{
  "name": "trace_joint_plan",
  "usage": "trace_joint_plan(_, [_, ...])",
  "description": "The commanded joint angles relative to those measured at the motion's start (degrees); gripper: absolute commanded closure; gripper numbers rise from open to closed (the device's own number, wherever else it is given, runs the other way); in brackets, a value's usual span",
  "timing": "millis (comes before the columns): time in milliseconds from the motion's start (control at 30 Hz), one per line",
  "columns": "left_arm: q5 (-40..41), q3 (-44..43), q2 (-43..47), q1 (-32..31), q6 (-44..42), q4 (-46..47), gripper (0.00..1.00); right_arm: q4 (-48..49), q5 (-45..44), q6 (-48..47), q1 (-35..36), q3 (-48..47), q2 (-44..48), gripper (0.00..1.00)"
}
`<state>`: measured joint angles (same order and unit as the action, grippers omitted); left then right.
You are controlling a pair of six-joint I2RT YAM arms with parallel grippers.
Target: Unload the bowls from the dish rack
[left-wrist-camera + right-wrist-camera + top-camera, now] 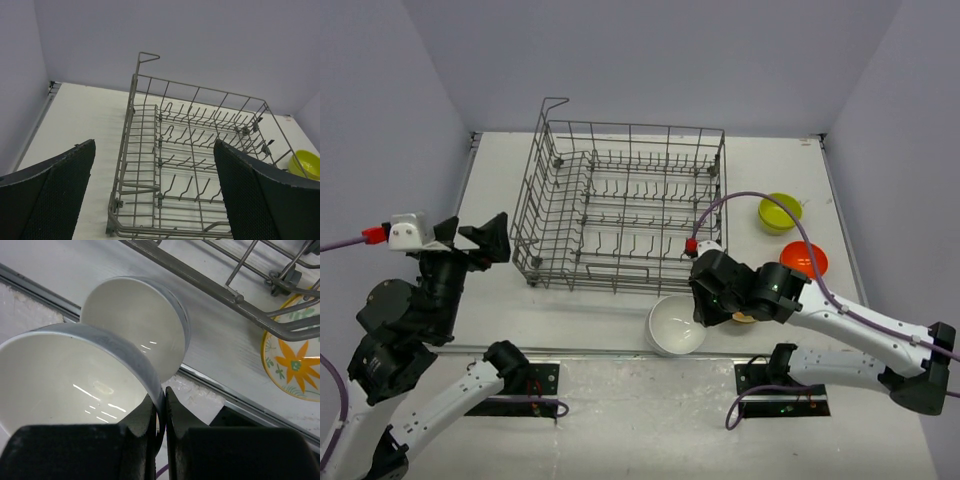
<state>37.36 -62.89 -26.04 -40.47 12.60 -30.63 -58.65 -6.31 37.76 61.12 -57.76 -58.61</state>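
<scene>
The grey wire dish rack (620, 205) stands mid-table and no bowl shows inside it (200, 150). My right gripper (164, 395) is shut on the rim of a white bowl (65, 380), held just off the rack's front right corner (675, 325). A second white bowl (137, 320) lies just beyond the held one. A cream floral bowl (292, 365) sits beside the rack's corner, mostly hidden under my right arm in the top view. A yellow-green bowl (779, 212) and an orange bowl (804, 260) rest right of the rack. My left gripper (475, 238) hangs open and empty left of the rack (155, 195).
A metal strip (590, 350) marks the table's front edge, just below the white bowl. Grey walls close in the table on three sides. The rack's raised corner loop (555, 102) stands tall at its far left corner.
</scene>
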Motion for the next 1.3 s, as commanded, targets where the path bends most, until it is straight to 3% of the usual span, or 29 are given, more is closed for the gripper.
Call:
trace_joint_plan(0, [2.0, 2.8, 2.8, 0.2, 0.1, 2.2, 0.0, 8.1, -0.7, 3.8, 0.1, -0.1, -0.8, 1.0])
trace_joint_plan(467, [4.2, 14.1, 6.3, 0.2, 3.7, 1.0, 0.0, 11.4, -1.1, 3.5, -0.1, 3.1, -8.4, 0.98])
trace_joint_plan(633, [4.6, 14.6, 6.3, 0.2, 3.8, 0.3, 0.0, 12.3, -1.0, 3.9, -0.7, 5.1, -8.6, 0.98])
trace_joint_plan(767, [4.8, 14.6, 5.6, 0.2, 3.8, -0.3, 0.0, 12.5, -1.1, 4.3, -1.4, 6.3, -7.5, 0.86])
trace_joint_plan(800, [5.2, 14.6, 5.2, 0.2, 3.8, -0.3, 0.0, 12.5, -1.1, 4.3, -1.5, 6.4, -7.3, 0.78])
trace_joint_plan(933, [5.6, 14.6, 4.2, 0.2, 4.1, -0.7, 0.0, 12.8, -1.3, 4.2, -2.0, 6.7, -7.0, 0.75])
trace_joint_plan(1067, [4.5, 14.7, 3.0, 0.2, 4.2, -0.4, 0.0, 12.9, -1.3, 4.1, -2.2, 6.8, -7.0, 0.66])
trace_joint_plan(1267, [3.7, 14.7, 2.3, 0.2, 4.1, -0.4, 0.0, 11.5, -2.5, 4.6, -2.4, 6.9, -4.4, 0.64])
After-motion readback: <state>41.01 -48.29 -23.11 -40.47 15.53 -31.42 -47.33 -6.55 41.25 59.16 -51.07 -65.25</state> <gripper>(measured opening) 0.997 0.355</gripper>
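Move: The white bowl is already pinched by its right rim in the right gripper. The stack of white bowls it goes to has its middle about 7 cm left of that gripper, level fore and aft, some 11 cm below. The flowered bowl lies about 7 cm ahead and 11 cm right of the gripper, 13 cm down; the dish rack's middle is 28 cm ahead, 20 cm left, 10 cm down. From the left gripper the stack lies some 36 cm right, 8 cm back and 36 cm below. Lower the right gripper about 5.5 cm with the white bowl, first easing 3 cm left and forward over the stack, so the bowl sinks into the bowls below. Then open the fingers about a third, keep them astride the rim and rise barely 1 cm. Meanwhile sink the empty, wide-open left gripper some 9 cm off the rack's near left corner, tipping it slightly down. ##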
